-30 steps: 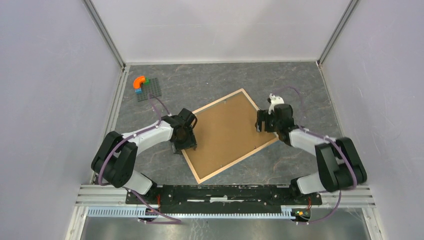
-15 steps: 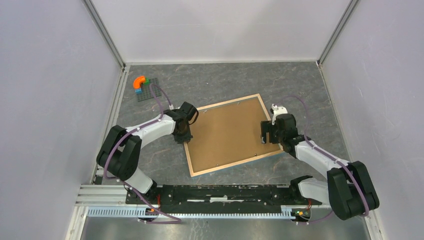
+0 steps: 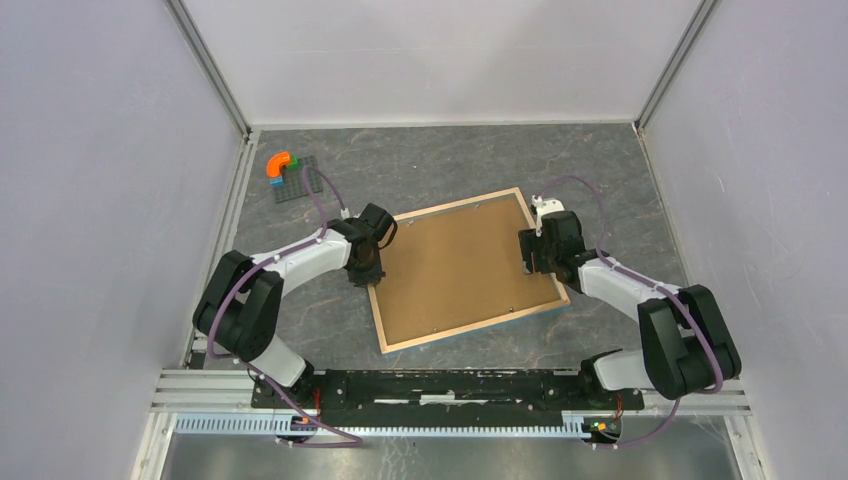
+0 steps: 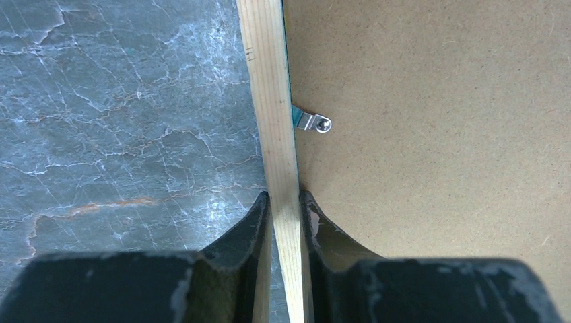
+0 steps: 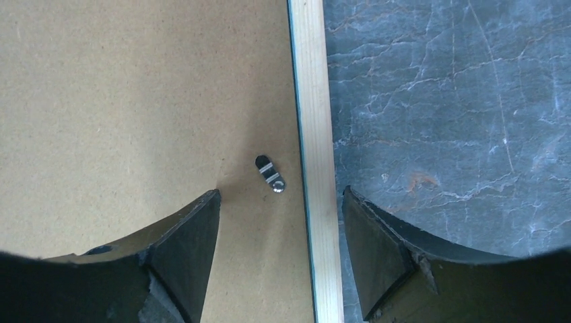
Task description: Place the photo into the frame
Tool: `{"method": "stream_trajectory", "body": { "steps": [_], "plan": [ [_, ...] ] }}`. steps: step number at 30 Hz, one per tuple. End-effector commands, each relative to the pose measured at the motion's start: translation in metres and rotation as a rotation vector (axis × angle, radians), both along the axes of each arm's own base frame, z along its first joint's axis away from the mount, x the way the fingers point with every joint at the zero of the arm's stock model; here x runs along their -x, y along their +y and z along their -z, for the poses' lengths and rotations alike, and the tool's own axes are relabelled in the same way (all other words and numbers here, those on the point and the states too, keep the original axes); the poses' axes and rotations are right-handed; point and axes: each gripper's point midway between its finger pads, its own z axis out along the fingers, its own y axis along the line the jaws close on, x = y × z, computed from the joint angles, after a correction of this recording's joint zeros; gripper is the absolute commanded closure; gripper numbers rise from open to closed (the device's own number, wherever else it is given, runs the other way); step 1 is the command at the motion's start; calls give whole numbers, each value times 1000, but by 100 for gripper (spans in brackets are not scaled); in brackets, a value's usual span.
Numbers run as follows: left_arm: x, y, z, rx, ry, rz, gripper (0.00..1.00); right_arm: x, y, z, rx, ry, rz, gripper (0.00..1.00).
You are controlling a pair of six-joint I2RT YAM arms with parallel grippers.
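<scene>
The frame (image 3: 470, 326) lies back side up on the table, its light wood rails around a brown backing board (image 3: 460, 265). My left gripper (image 3: 368, 278) is shut on the left rail (image 4: 273, 101), one finger on each side of the wood, in the left wrist view (image 4: 285, 196). My right gripper (image 3: 535, 268) stands open over the right rail (image 5: 310, 87), one finger above the board and one above the table (image 5: 281, 192), touching neither. The photo is out of view.
Small metal clips (image 4: 311, 122) (image 5: 271, 173) sit on the backing board near each rail. A dark baseplate (image 3: 300, 182) with an orange curved piece (image 3: 279, 162) lies at the far left. Grey walls close in both sides and the back.
The left gripper closed on the frame's left rail and the frame turned from a diamond pose to nearly square. The right gripper shifted along the right rail and its jaws narrowed a little.
</scene>
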Motion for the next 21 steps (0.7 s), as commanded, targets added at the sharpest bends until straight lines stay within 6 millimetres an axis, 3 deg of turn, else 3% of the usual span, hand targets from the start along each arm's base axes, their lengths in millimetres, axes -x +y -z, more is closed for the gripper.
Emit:
{"method": "stream_trajectory", "body": {
  "steps": [1,14,21],
  "plan": [
    [-9,13,17,-69,-21,45,98,-23,-5,-14,42,-65,37,29],
    [-9,12,15,-62,-24,46,98,-24,-9,-3,64,-43,63,54],
    [-9,11,15,-59,-24,46,98,-18,-10,4,65,-19,65,62]
  ]
}}
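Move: The open clip by the frame's right rail lies about 2 cm ahead of my right hand point, in line with it sideways and some 1 cm below. The rail itself runs about 2 cm to my right, level with me, already between my open fingers. The near-rail clip is roughly 12 cm back and 4 cm left, the frame's far right corner some 13 cm ahead and 3 cm left. From my left hand the open clip lies about 8 cm ahead and 27 cm right, 1 cm below. I close my right fingers to a little over half their gap around the clip and right rail while easing the hand about 2 cm forward and 1 cm right, level, with only a slight turn of the wrist. My left-side finger comes onto the clip and pushes it round towards the rail; the other finger closes in on the rail's outer side. My left hand stays still, keeping its pinch on the left rail. ##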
